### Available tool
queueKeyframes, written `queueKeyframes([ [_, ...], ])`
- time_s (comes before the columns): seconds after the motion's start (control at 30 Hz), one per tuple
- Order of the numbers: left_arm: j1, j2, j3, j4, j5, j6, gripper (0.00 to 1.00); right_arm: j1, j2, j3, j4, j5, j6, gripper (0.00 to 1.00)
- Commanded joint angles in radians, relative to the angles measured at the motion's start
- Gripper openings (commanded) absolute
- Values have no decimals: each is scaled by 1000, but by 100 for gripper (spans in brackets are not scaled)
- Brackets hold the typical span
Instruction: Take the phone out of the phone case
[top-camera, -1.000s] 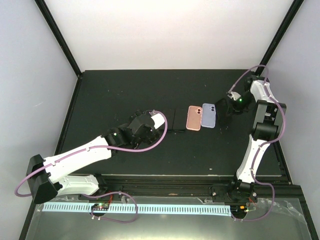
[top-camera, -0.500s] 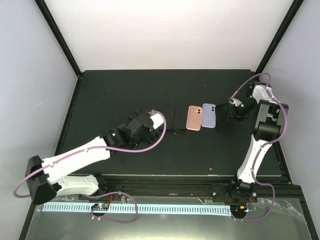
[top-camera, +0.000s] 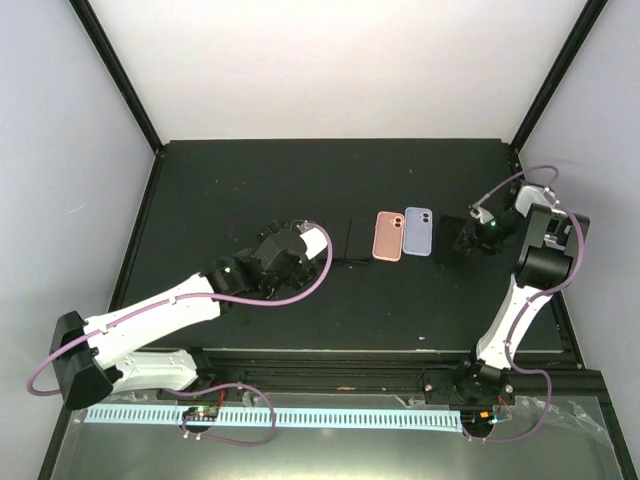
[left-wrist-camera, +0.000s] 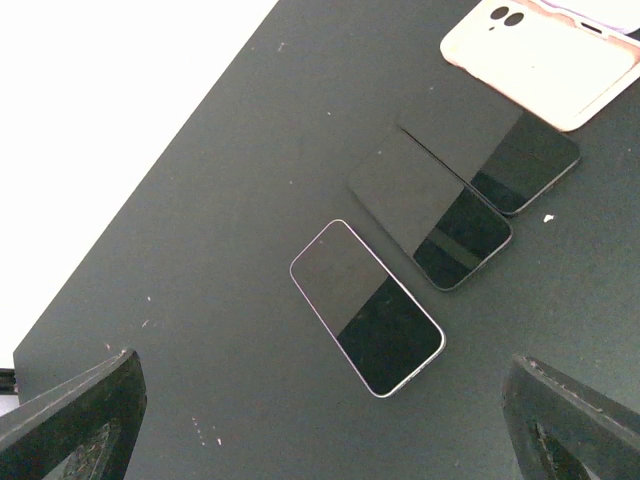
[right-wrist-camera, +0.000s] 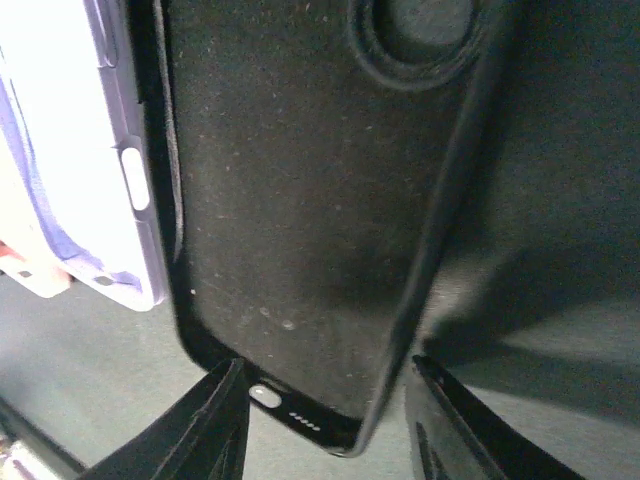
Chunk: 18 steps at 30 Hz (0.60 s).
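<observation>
A black phone case (right-wrist-camera: 300, 190) lies on the table beside a lavender case (right-wrist-camera: 70, 150); no phone sits in it. My right gripper (right-wrist-camera: 325, 400) is open, with its fingers either side of the case's port end. From above, the black case (top-camera: 450, 240) lies just left of the right gripper (top-camera: 468, 235). Three bare phones lie face up in a row in the left wrist view: the nearest phone (left-wrist-camera: 367, 307), a second (left-wrist-camera: 430, 222) and a third (left-wrist-camera: 500, 160). My left gripper (left-wrist-camera: 320, 420) hovers wide open over the mat near them, holding nothing.
A pink case (top-camera: 387, 236) and the lavender case (top-camera: 417, 232) lie side by side at mid-table. One dark phone (top-camera: 355, 240) shows left of them, by the left gripper (top-camera: 300, 248). White walls and a black frame bound the mat (top-camera: 300, 180).
The right gripper has gone from shut to open and its arm has swung to the right. The black case sits lower, next to the lavender case. The left arm has barely moved.
</observation>
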Motion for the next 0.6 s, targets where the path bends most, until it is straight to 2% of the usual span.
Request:
queueKeyframes([
  [0.0, 3, -23, -8, 24, 12, 19, 99, -12, -111, -1, 76, 81, 35, 45],
  [0.07, 3, -28, -8, 25, 9, 19, 99, -15, -143, -5, 82, 111, 35, 45],
  [0.23, 3, -33, -23, 43, -10, 19, 99, -11, -307, -103, 149, 89, 56, 54],
  [0.37, 5, -10, -18, 32, -45, -6, 99, 50, -436, -173, 162, 42, 28, 55],
  [0.4, 9, -6, -17, 30, -51, -16, 99, 89, -480, -185, 161, 29, 18, 61],
  [0.43, 19, -2, -15, 29, -51, -26, 99, 123, -517, -198, 160, 14, 8, 76],
  [0.47, 28, 2, -11, 29, -48, -38, 99, 150, -555, -210, 167, 6, 3, 97],
  [0.57, 60, 9, -5, 30, -41, -65, 99, 282, -675, -223, 199, 11, 18, 100],
])
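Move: The black phone case lies flat by the right hand, which is low at its near right corner: the case's middle is about 5 cm ahead and 3 cm to the left, roughly a centimetre lower. From that hand the purple case is some 12 cm left and 8 cm ahead, the pink case about 20 cm left and 6 cm ahead. From the idle left hand the black case lies roughly 45 cm to the right, 13 cm ahead and 20 cm down. The black case's near right corner comes free of the right fingers, already partly open around it, as they spread to wide open. The right hand eases about 2 cm to the right while starting up, then climbs on to some 12 cm higher and swings back left by about 7 cm, its fingers tipping forward roughly 25 degrees. ##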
